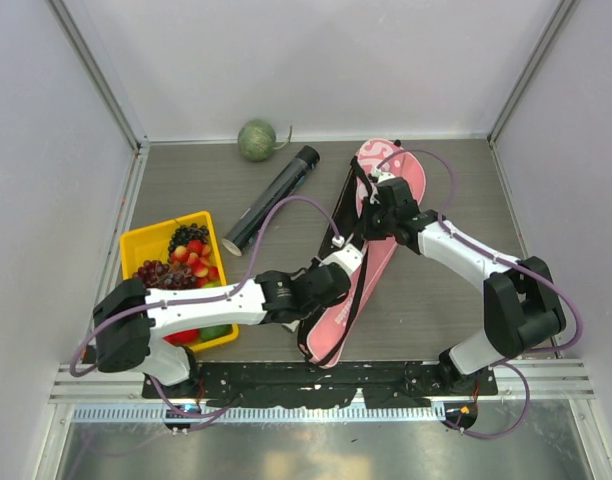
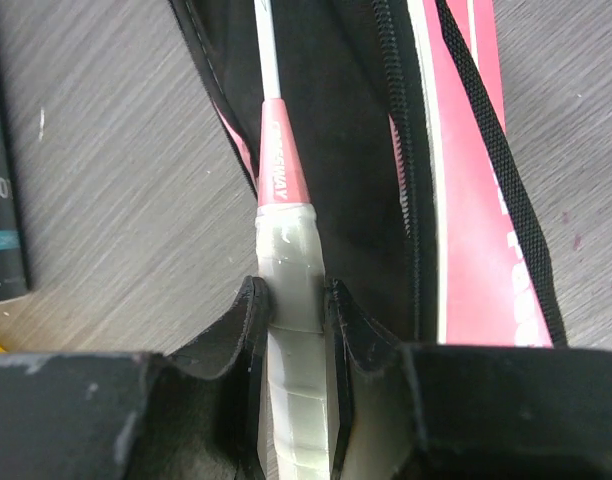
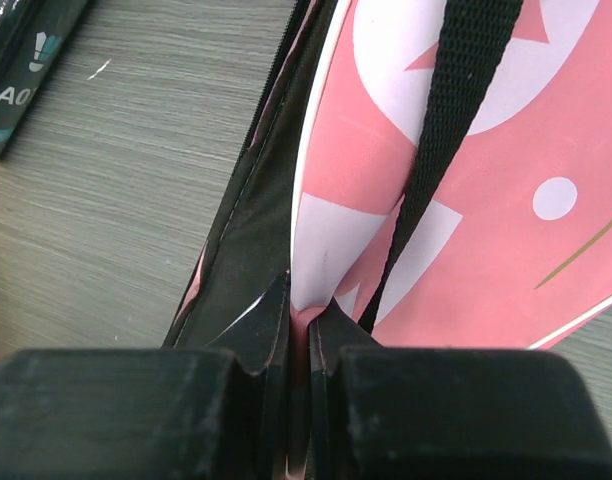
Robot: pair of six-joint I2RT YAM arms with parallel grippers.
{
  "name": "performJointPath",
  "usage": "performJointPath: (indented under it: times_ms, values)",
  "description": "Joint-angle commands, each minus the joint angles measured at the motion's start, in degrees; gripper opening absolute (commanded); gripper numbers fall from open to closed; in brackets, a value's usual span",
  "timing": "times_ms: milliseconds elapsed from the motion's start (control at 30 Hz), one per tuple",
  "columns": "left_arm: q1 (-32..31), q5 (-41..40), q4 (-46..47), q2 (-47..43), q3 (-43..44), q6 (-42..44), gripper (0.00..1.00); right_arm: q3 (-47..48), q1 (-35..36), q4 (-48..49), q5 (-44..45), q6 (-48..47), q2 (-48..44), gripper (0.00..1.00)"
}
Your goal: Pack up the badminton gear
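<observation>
The pink racket bag (image 1: pixel 338 318) lies slanted at mid-table with its long side unzipped and its black lining showing. My left gripper (image 1: pixel 346 256) (image 2: pixel 293 292) is shut on the white taped handle of a pink-framed racket (image 2: pixel 284 200). The racket's thin shaft runs ahead into the bag's dark opening (image 2: pixel 336 120), and its head is hidden inside. My right gripper (image 1: pixel 375 203) (image 3: pixel 307 305) is shut on the edge of the bag's pink top flap (image 3: pixel 336 230), holding it up beside the black shoulder strap (image 3: pixel 456 100). The long black tube (image 1: pixel 273 198) lies left of the bag.
A yellow fruit tray (image 1: pixel 136 246) with grapes and strawberries sits at the left, under my left arm. A green melon (image 1: pixel 256 140) rests against the back wall. The tube's end shows at the left edge (image 2: pixel 1 200) (image 3: pixel 26 50). Walls close in on three sides.
</observation>
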Motion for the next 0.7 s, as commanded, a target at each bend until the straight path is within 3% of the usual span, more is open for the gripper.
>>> performJointPath:
  times_ms: [0,233,267,367,433,667]
  values:
    - [-0.25,-2.36,4.94,2.82,2.72,-7.53,0.0,-1.17,1.18,8.06,-4.21,5.17,-1.18,0.05]
    - [-0.25,-3.43,9.79,7.4,3.95,-13.95,0.0,-1.53,1.26,9.91,-5.71,6.05,-1.0,0.06]
    - [-0.25,-2.73,9.88,7.31,4.21,-14.65,0.05,-1.45,1.18,9.91,-5.71,6.48,-0.92,0.05]
    - [-0.08,-1.84,6.46,4.95,4.92,-14.84,0.34,-0.92,1.26,9.92,-6.58,6.75,-0.56,0.06]
    - [0.53,-1.32,4.44,1.27,4.22,-14.84,0.44,-0.74,1.26,9.83,-6.76,6.14,-0.39,0.05]
    - [4.49,8.16,-2.85,-12.36,0.0,-15.1,0.5,-1.18,0.56,9.74,-6.15,6.22,-1.0,0.06]
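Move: The left hand holds one racket's white grip; the open bag's black pocket lies about 2 cm to its right and some 5 cm below, level with it fore and aft. The black tube's middle is roughly 16 cm ahead and 13 cm left of this hand, the yellow basket about level and 33 cm left. From the right hand, pinching the bag's pink edge, that stretch of pocket is some 14 cm back, 5 cm left and 4 cm below. Down into the bag's open pocket the left hand lowers the racket grip, about 4 cm and slightly right, turning a little counter-clockwise; its fingers then open and it rises some 7 cm clear, its left side rolling down. The right hand keeps its pinch on the pink edge and draws it about 2 cm left. ##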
